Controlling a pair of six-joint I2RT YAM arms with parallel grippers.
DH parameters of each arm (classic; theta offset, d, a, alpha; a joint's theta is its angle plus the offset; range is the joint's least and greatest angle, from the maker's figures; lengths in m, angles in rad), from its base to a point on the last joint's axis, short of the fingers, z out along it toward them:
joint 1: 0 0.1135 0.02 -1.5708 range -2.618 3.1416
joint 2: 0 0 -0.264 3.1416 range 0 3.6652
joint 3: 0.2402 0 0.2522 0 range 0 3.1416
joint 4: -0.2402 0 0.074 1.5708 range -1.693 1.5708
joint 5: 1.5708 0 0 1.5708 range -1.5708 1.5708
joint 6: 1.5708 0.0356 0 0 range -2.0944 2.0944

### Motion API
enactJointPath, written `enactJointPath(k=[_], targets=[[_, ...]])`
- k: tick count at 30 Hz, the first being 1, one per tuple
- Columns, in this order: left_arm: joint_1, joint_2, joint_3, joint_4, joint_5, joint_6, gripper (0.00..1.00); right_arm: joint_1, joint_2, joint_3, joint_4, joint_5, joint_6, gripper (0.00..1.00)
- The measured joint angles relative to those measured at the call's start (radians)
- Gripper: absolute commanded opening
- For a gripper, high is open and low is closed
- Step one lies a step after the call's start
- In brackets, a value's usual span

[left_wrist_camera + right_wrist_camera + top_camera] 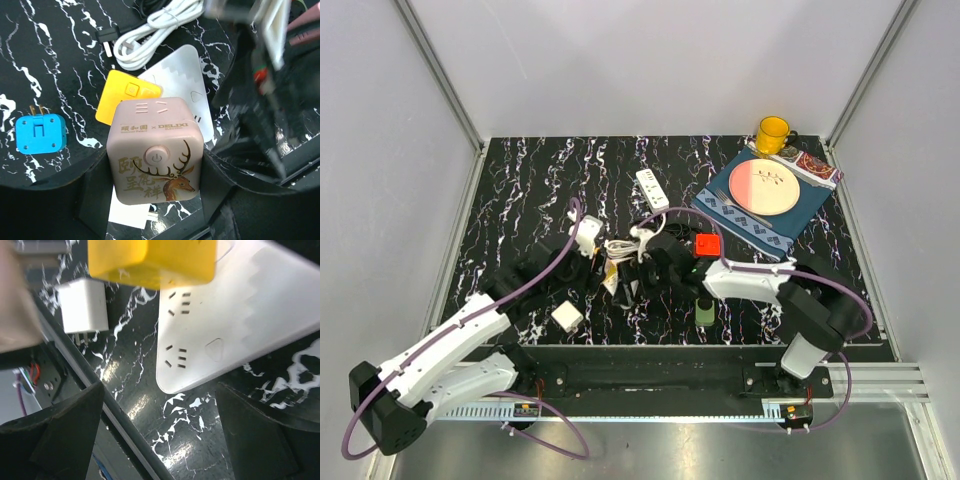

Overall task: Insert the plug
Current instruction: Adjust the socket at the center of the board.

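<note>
My left gripper [156,197] is shut on a pink cube plug [155,150] with a deer print and a round power button, one finger on each side. Below it lies a white power strip [192,82] with a yellow cube adapter [125,95] sitting on it. In the right wrist view the same power strip [250,325] shows free sockets, and the yellow cube adapter [155,260] is at its top. My right gripper [160,435] is open above bare table just off the strip's end. From above, the left gripper [587,238] and right gripper [636,272] face each other mid-table.
A blue adapter [40,132] lies left of the strip; a coiled white cable [155,27] and a black plug [105,37] lie beyond it. A white cube charger [566,317], red cube [708,245], second strip [652,188], plate [767,187] and yellow mug [772,133] stand around.
</note>
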Motion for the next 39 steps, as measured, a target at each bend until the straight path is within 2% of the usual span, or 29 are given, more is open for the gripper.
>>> enactJointPath(k=[3, 8, 13, 19, 25, 28, 29, 33, 34, 39], targets=[[0.0, -0.007, -0.033, 0.021, 0.033, 0.006, 0.0, -0.036, -0.075, -0.026, 0.013, 0.031, 0.056, 0.93], [0.0, -0.004, -0.102, 0.076, 0.112, 0.006, 0.0, -0.16, -0.164, -0.114, 0.131, 0.038, 0.211, 0.88], [0.0, 0.014, -0.164, 0.146, 0.153, 0.004, 0.0, -0.18, -0.126, -0.134, 0.206, 0.043, 0.342, 0.84], [0.0, 0.045, -0.194, 0.19, 0.172, -0.003, 0.0, -0.178, -0.045, -0.176, 0.309, 0.129, 0.479, 0.8], [0.0, 0.049, -0.195, 0.225, 0.174, -0.011, 0.0, -0.176, 0.034, -0.206, 0.389, 0.171, 0.551, 0.78], [0.0, 0.05, -0.208, 0.251, 0.174, -0.022, 0.0, -0.172, 0.062, -0.207, 0.45, 0.166, 0.567, 0.72], [0.0, 0.051, -0.214, 0.258, 0.174, -0.026, 0.0, -0.172, 0.074, -0.207, 0.472, 0.164, 0.573, 0.7], [0.0, 0.063, -0.237, 0.284, 0.173, -0.036, 0.0, -0.17, 0.117, -0.209, 0.542, 0.152, 0.593, 0.48], [0.0, 0.065, -0.243, 0.289, 0.173, -0.037, 0.0, -0.17, 0.126, -0.214, 0.559, 0.15, 0.598, 0.34], [0.0, 0.098, -0.246, 0.3, 0.177, -0.031, 0.0, -0.168, 0.129, -0.225, 0.618, 0.137, 0.591, 0.14]])
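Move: The right hand, open, holds nothing, low at the near right end of the white triangular board. The board's middle lies about 5 cm ahead, 4 cm left and 3 cm below, with the yellow socket about 5 cm ahead, 6 cm left and nearly level. The white cable coil is some 12 cm ahead, 1 cm right and 4 cm lower. For the left hand, already holding the pink socket, the board's middle is about 3 cm ahead, 7 cm right and 13 cm below, and the yellow socket 4 cm ahead, 4 cm right and 11 cm below. The right fingers close from wide open and pinch the white board at its right edge near the far corner, one pad over it and one under. To get there the hand arcs some 8 cm forward and a little right, rising before it sinks again, turning about 35 degrees clockwise and rolling its left side up. The left hand keeps hold of the pink socket and lowers it roughly 8 cm towards the board, drifting right. ##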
